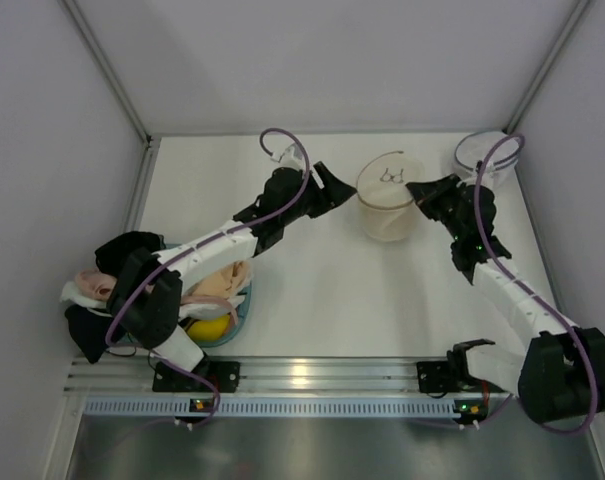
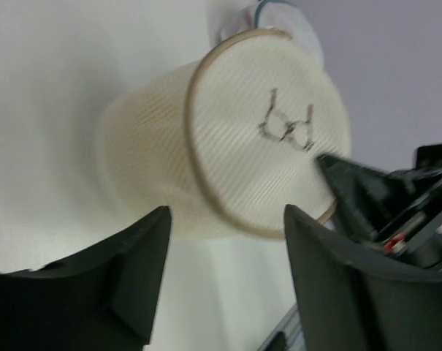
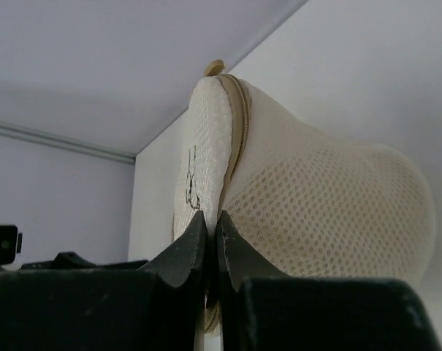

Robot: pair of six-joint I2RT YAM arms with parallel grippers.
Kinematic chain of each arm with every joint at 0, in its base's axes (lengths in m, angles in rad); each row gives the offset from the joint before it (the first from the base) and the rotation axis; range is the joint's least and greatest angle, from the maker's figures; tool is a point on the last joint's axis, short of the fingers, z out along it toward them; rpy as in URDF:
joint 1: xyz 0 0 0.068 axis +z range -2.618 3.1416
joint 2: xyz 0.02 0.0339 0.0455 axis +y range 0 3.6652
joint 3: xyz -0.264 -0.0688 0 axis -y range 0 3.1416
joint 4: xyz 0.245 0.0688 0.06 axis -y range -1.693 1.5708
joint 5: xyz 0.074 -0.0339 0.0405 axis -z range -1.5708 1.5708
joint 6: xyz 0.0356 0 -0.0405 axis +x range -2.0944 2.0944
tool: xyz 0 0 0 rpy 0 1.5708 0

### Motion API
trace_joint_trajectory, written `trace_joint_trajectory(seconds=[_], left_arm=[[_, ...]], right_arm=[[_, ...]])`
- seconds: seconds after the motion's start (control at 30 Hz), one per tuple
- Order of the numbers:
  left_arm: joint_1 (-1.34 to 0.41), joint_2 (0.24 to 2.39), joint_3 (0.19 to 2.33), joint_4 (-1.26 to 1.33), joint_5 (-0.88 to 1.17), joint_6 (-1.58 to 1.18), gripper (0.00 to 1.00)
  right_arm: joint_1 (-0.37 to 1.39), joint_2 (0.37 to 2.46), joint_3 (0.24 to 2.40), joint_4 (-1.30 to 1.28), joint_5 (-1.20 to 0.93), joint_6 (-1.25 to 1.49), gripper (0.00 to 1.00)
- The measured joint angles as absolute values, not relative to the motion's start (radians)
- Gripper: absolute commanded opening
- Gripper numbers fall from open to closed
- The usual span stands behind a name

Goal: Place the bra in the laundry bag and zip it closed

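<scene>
The laundry bag (image 1: 387, 212), round white mesh with a tan zip rim, stands bulging at the back middle of the table. Its lid (image 2: 268, 139) carries a small dark mark. My right gripper (image 1: 416, 188) is at the bag's right edge. In the right wrist view this gripper (image 3: 212, 216) is shut on the tan rim (image 3: 239, 124) between lid and body. My left gripper (image 1: 342, 190) hangs just left of the bag. In its wrist view it (image 2: 228, 213) is open, apart from the bag, holding nothing. A yellow piece of fabric (image 1: 208, 328) lies in the basket at left; I cannot tell whether it is the bra.
A blue-rimmed basket (image 1: 244, 312) of peach and pink garments sits at the front left under the left arm. A second round bag with a blue rim (image 1: 479, 152) lies in the back right corner. Walls close in the table on three sides, and a metal rail (image 1: 312, 375) runs along the front.
</scene>
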State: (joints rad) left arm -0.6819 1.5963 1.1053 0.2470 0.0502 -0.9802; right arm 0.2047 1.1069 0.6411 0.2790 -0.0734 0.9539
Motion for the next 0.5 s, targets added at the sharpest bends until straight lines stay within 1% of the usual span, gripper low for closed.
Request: trace_joint_trajectory(seconds=[0.03,0.1,0.23,0.33,0.43,0.5], left_arm=[[-0.677,1.595,1.107,0.225,0.049,-0.964,0.8],[-0.659,1.583,1.109,0.169,0.032,-0.925,0.83],[-0.628,1.518,1.111,0.04,-0.065,-0.821,0.84],[-0.617,1.427,1.106,-0.041,-0.165,-0.768,0.85],[-0.612,1.316,1.058,-0.052,-0.241,-0.741,0.88],[-0.608,1.245,1.016,-0.056,-0.281,-0.724,0.88]], right_arm=[[0.173,1.119,0.664,0.274,-0.086,0.936,0.0],[0.097,1.145,0.701,0.264,-0.101,0.908,0.0],[-0.066,1.207,0.766,0.212,-0.134,0.847,0.0],[-0.188,1.247,0.78,0.179,-0.19,0.818,0.0],[-0.289,1.25,0.763,0.14,-0.231,0.793,0.0],[-0.325,1.236,0.741,0.115,-0.235,0.775,0.0]])
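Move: The right hand already pinches the near right edge of the round laundry bag, whose middle hangs some 6 cm to its left, 2 cm ahead and 6 cm below. The blue-rimmed bag in the far right corner lies about 21 cm to the right hand's right, 14 cm ahead and 10 cm lower. From the left hand, already off the laundry bag, that bag is about 12 cm to the right, level in reach and 7 cm lower. Still pinching the laundry bag's rim, the right hand swings it about 18 cm to the right towards the blue-rimmed bag, bowing forward a little before easing back, then sinking some 4 cm while turning about 20 degrees clockwise. The left hand retreats about 13 cm to the left, away from the bag, dipping slightly then rising, turning counter-clockwise and rolling as its open fingers spread wider. ##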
